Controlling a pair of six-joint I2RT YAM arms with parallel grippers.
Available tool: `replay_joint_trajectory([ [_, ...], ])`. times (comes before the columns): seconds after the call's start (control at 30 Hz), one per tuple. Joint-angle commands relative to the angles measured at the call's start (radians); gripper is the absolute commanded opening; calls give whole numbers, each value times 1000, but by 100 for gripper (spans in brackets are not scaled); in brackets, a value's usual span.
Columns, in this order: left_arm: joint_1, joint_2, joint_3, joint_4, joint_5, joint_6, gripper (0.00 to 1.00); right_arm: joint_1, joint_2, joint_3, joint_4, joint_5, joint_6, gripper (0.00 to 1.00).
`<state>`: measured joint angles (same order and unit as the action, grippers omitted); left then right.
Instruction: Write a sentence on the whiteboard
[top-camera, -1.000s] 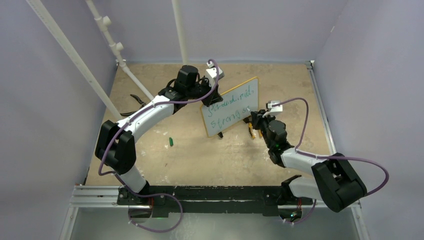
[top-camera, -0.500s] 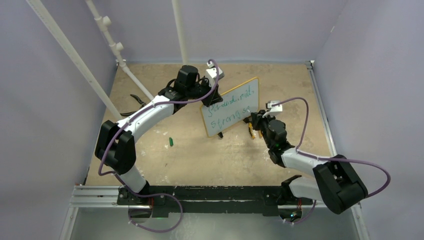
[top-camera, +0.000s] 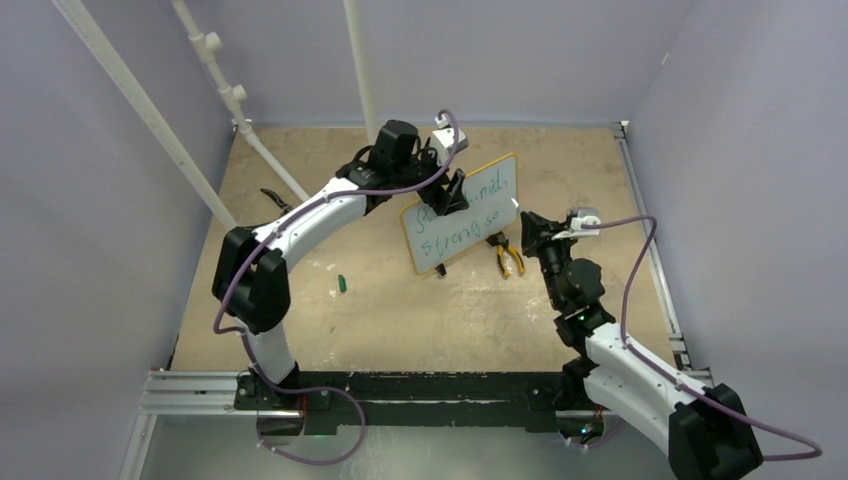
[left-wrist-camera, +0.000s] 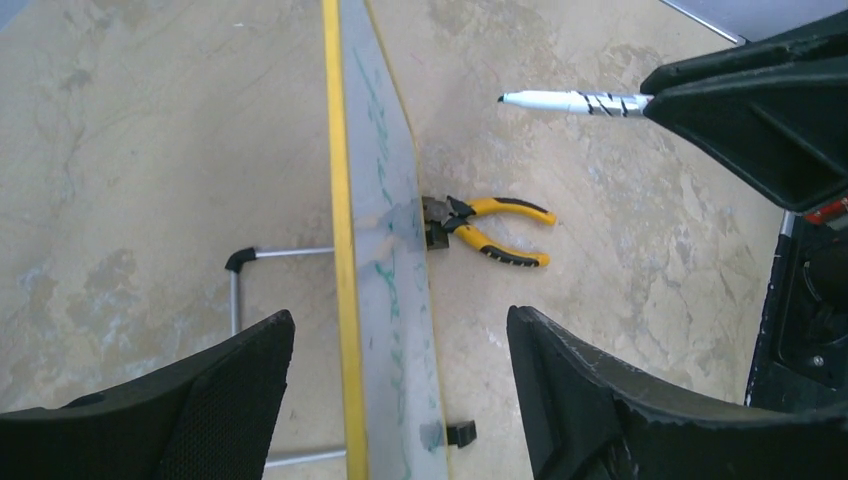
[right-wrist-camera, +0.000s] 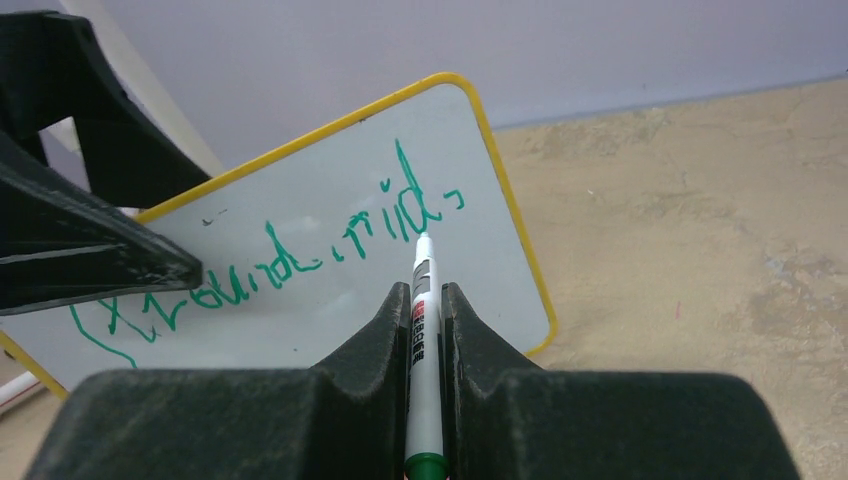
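Observation:
The whiteboard (top-camera: 470, 215) stands tilted mid-table on its small black feet, yellow-framed, with the sentence (top-camera: 455, 228) in two lines of green handwriting. My left gripper (top-camera: 452, 196) is open and straddles the board's top edge (left-wrist-camera: 340, 250), one finger on each side and neither touching it. In the right wrist view the sentence (right-wrist-camera: 270, 268) crosses the whiteboard (right-wrist-camera: 330, 210). My right gripper (right-wrist-camera: 425, 295) is shut on a white marker (right-wrist-camera: 422, 330) with a green end. From the left wrist view, the marker (left-wrist-camera: 570, 102) points at the board with its tip a little off the surface.
Yellow-handled pliers (top-camera: 508, 258) lie at the board's right foot, under my right gripper (top-camera: 527, 222). A green cap (top-camera: 342, 283) lies left of the board. White pipes (top-camera: 250, 130) lean along the back left wall, with a dark tool (top-camera: 270, 196) near them.
My left gripper let go of the board's upper left corner, opened, and slid right along the top edge. My right arm rose and drew the marker back from the board.

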<state>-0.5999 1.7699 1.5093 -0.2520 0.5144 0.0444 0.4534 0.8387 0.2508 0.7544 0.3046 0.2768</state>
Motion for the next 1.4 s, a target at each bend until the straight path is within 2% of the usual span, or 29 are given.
replay_joint_trajectory([
  [0.0,-36,96,137,-37,-25,-19,77,4,-30,-6,-50,43,4,0],
  [0.1,-51,181,247,-87,-34,-23,74,4,-48,-1,-65,44,2,0],
  [0.27,-55,260,334,-151,-18,-23,34,4,-82,0,-98,60,13,0],
  [0.4,-54,246,293,-192,10,13,11,4,-90,18,-141,71,26,0],
  [0.5,-52,223,251,-230,22,42,1,4,-86,29,-161,47,27,0],
  [0.63,-50,186,190,-299,30,115,0,4,-95,37,-188,-73,10,0],
  [0.8,-50,137,140,-326,-33,157,0,4,-178,12,-221,-257,13,0],
  [0.93,-49,112,118,-294,-90,133,0,4,-205,-7,-265,-240,26,0],
  [1.37,-51,94,50,-201,-130,68,0,5,-69,-3,-292,-212,83,0],
])
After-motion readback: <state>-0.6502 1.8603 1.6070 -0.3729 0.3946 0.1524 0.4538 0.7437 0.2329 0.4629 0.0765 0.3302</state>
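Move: The whiteboard's top edge already runs between the left hand's open fingers; its middle lies about 8 cm below that hand, neither ahead nor aside, with the word "so" roughly 3 cm farther out and 7 cm to the right of the middle. From the right hand, holding the marker, "so" is some 9 cm ahead, 6 cm left and 9 cm below; the yellow pliers lie about 5 cm ahead, 3 cm left and 21 cm below. The whiteboard is taken by its upper edge: the left hand slides about 5 cm right and slightly forward, sinking, closes on it, then draws back to the left, sinking slightly. The right hand keeps the marker, eases back, swings left turning counter-clockwise, then drops some 5 cm with the pen tipping down towards the end of "so". ##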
